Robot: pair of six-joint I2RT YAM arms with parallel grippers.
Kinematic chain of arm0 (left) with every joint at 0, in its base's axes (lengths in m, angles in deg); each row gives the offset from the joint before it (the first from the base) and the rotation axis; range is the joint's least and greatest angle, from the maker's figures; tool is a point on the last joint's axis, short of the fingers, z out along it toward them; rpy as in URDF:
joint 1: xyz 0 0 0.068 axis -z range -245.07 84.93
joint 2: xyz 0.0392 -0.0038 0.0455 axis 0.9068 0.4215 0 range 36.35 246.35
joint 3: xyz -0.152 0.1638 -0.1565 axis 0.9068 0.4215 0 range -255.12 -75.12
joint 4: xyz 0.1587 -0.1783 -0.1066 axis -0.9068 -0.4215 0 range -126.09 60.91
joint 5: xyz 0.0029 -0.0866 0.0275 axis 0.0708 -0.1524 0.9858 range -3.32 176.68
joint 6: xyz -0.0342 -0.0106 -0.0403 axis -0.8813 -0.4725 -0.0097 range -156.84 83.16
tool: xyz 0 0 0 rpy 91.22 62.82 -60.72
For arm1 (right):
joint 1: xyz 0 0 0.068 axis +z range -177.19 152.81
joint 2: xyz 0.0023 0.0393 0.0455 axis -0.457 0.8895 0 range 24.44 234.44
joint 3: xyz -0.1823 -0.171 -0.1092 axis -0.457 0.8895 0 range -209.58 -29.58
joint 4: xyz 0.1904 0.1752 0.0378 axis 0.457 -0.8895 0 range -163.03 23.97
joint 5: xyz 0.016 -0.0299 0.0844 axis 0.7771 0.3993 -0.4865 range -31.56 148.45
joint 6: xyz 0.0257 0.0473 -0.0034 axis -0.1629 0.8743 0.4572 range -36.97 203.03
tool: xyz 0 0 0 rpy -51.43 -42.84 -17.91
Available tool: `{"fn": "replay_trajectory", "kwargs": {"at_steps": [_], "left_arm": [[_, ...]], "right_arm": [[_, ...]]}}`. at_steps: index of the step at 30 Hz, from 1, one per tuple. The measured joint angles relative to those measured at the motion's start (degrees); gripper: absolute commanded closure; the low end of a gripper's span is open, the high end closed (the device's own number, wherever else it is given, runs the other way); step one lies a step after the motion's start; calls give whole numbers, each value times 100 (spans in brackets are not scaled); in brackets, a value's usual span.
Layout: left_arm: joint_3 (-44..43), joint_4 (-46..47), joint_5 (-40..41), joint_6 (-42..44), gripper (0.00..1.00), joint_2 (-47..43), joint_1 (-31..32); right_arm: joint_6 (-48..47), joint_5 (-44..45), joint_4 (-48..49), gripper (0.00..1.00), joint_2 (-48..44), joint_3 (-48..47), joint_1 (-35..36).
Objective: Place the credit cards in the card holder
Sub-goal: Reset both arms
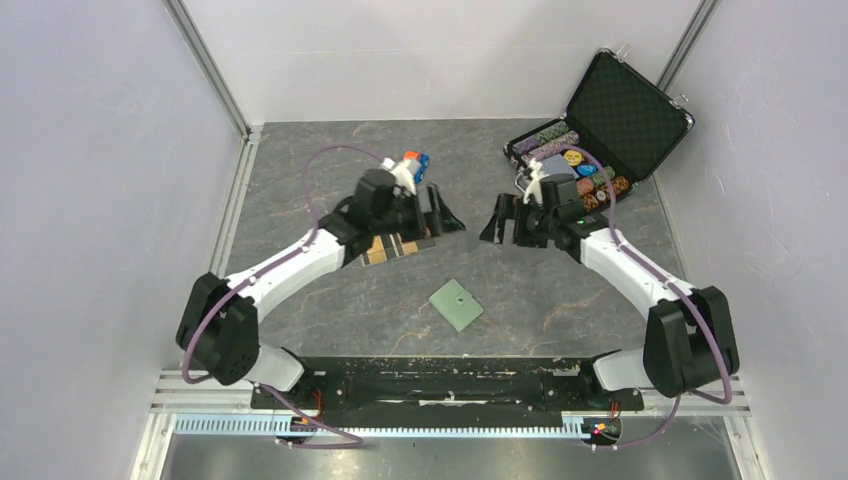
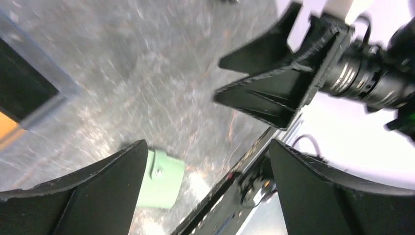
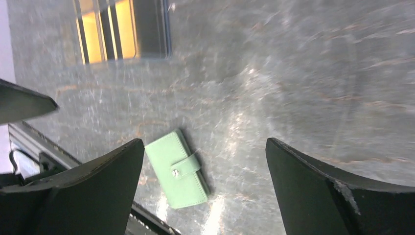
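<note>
The sage-green card holder point(image 1: 456, 304) lies shut and snapped on the table near the front middle; it also shows as the card holder point(image 3: 177, 169) and the card holder point(image 2: 164, 178). Orange and black credit cards point(image 1: 390, 248) lie in a clear tray under my left arm, and the right wrist view shows the cards point(image 3: 120, 32) at its top. My left gripper point(image 1: 447, 217) hangs open and empty above the table, pointing right. My right gripper point(image 1: 500, 222) faces it, also open and empty. Both are above and behind the card holder, touching nothing.
An open black chip case point(image 1: 600, 130) full of chips stands at the back right, behind my right arm. An orange-and-blue toy car point(image 1: 412, 163) sits behind my left wrist. The clear tray point(image 2: 44, 93) has a raised rim. The arms' base rail point(image 1: 440, 380) runs along the near edge.
</note>
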Motion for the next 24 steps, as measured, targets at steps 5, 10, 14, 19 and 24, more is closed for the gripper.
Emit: {"fn": "replay_trajectory", "kwargs": {"at_steps": [5,10,14,19,24], "left_arm": [[918,1449,-625,-798,0,-361,-1335],[1521,2275,-1043,-1425,0,-387,-2446],[1565,2299,-1320,-1504,0,-417,-3139],[1545,1805,-1353,-1193,0,-675,-3799],[1373,944,-1137,-391,0,-763,-4100]], "right_arm": [[-11,-59,210,2,-319,120,-778],[-28,-129,280,2,-291,146,-1200],[-26,-122,378,2,-160,151,-1351],[-28,70,439,2,-107,212,-1421],[-151,660,741,2,-164,396,-1460]]}}
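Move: The closed card holder lies about 10 cm back and 2 cm right of the left hand, some 17 cm below it. From that hand the card tray is roughly 7 cm ahead and 13 cm left, and the toy car 28 cm ahead and 9 cm left. From the right hand the holder is about 12 cm back, 10 cm left and 11 cm below, while the chip case sits some 25 cm ahead and 21 cm right. Both empty hands go on parting towards their own sides, clear of the holder. The left sweeps about 23 cm left and 10 cm forward at nearly level height, over the card tray, turning some 30 degrees counter-clockwise; the right goes about 10 cm right and 5 cm forward, towards the chip case, turning clockwise. Fingers stay wide open. ##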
